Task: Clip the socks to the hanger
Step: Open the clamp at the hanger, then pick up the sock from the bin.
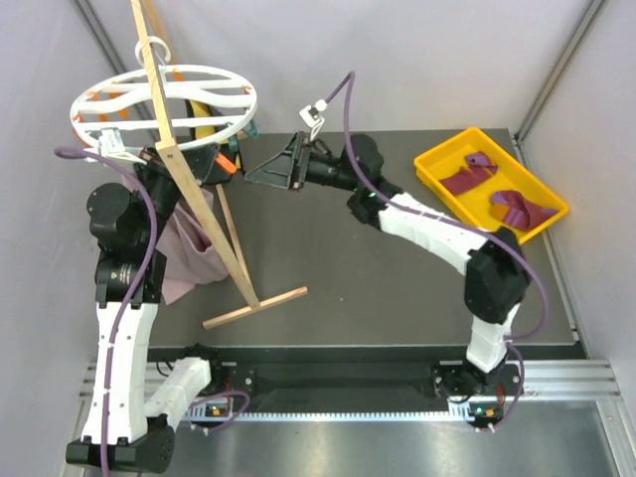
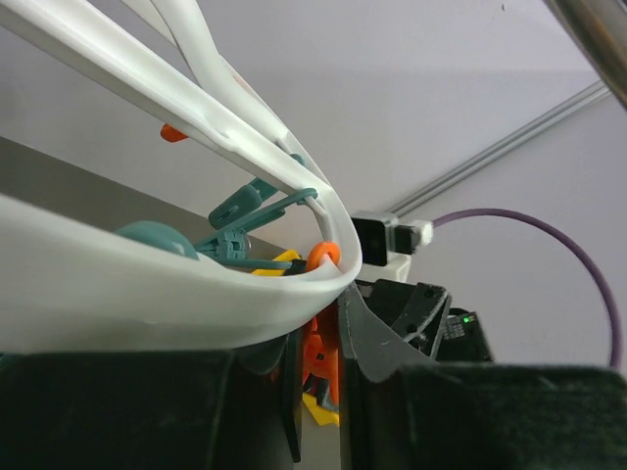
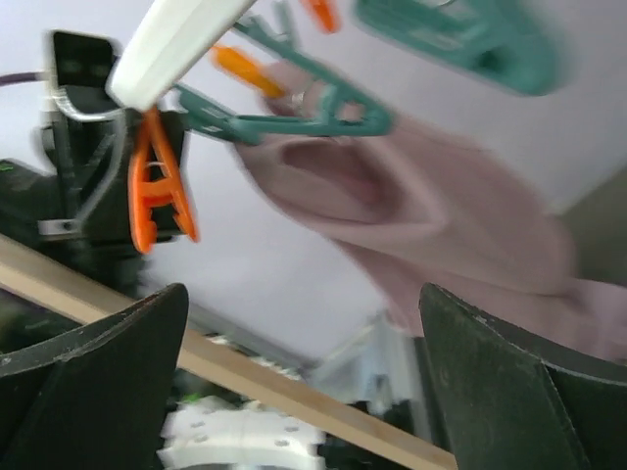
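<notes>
The white wheel-shaped hanger [image 1: 164, 104] hangs from the wooden stand at the back left. My left gripper [image 1: 225, 165] sits under its right rim, shut on an orange clip [image 2: 321, 357] that hangs from the rim [image 2: 147, 304]. Just right of it, my right gripper [image 1: 268, 171] is open with nothing between its fingers [image 3: 98, 372]. It faces the orange clip [image 3: 157, 186] and a teal clip [image 3: 294, 113]. Two maroon socks [image 1: 469, 172] [image 1: 522, 209] lie in the yellow tray [image 1: 437, 157] at the back right.
A pale mauve cloth [image 1: 189, 253] hangs from the hanger beside my left arm, and it runs across the centre of the right wrist view [image 3: 441, 215] to the right edge. The wooden stand's pole [image 1: 184, 179] and foot [image 1: 253, 308] cross the left of the table. A yellow-and-black item [image 1: 202, 117] hangs under the hanger.
</notes>
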`<state>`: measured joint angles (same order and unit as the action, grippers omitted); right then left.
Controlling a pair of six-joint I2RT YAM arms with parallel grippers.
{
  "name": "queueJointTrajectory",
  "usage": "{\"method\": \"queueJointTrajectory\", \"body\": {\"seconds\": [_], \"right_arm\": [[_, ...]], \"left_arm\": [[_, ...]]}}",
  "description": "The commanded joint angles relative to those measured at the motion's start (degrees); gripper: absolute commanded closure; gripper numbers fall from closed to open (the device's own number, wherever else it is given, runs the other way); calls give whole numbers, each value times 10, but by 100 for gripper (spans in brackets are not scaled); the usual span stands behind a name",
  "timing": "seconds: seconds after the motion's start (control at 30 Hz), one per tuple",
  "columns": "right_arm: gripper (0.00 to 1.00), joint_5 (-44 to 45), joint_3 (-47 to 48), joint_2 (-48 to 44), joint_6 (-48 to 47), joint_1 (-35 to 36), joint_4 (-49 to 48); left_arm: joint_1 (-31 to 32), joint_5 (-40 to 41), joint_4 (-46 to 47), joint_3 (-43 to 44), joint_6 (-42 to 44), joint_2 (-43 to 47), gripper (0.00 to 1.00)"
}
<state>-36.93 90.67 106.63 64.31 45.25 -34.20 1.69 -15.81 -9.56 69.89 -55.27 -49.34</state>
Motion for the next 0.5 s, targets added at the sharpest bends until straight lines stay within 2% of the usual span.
{"method": "queueJointTrajectory", "body": {"seconds": [0.0, 0.03, 0.07, 0.13, 0.27, 0.33, 0.43, 0.47], "right_arm": [[0, 80, -12, -123, -256, -44, 253], [0, 118, -15, -141, -288, -53, 367], [0, 197, -21, -174, -310, -65, 403], [0, 281, -60, -207, -347, -110, 453], [0, 392, -128, -286, -361, -209, 485], [0, 424, -148, -295, -372, -270, 490], [0, 451, -143, -271, -412, -350, 500], [5, 467, -135, -240, -416, -368, 511]], "left_arm": [[2, 17, 2, 19, 18, 6, 100], [2, 22, 2, 17, 19, 8, 100], [2, 24, 2, 13, 21, 10, 100], [2, 27, 0, 10, 23, 14, 100], [3, 25, 0, 2, 20, 17, 100], [5, 27, 0, 0, 18, 18, 100], [9, 30, -4, -3, 18, 21, 100], [9, 33, -12, -3, 20, 22, 100]]}}
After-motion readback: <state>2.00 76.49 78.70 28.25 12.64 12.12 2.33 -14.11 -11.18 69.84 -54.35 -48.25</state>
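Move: The sock at the left of the yellow bin lies about 57 cm to the right of my empty right hand, some 25 cm ahead and 38 cm below. The other sock in the bin is about 13 cm farther right of it and 10 cm nearer. The orange clamp is 6 cm left of that hand, 7 cm above and 2 cm back. From my left hand, which holds the clamp, the first sock is about 63 cm right, 24 cm ahead, 45 cm down. I sweep my open right hand fast away from the hanger towards the yellow bin, some 36 cm to the right and about 15 cm forward, sinking 7 cm, while the wrist swings clockwise from pointing left to pointing forward and a little down. My left hand stays put, still pinching the orange clamp at the hanger's rim. ##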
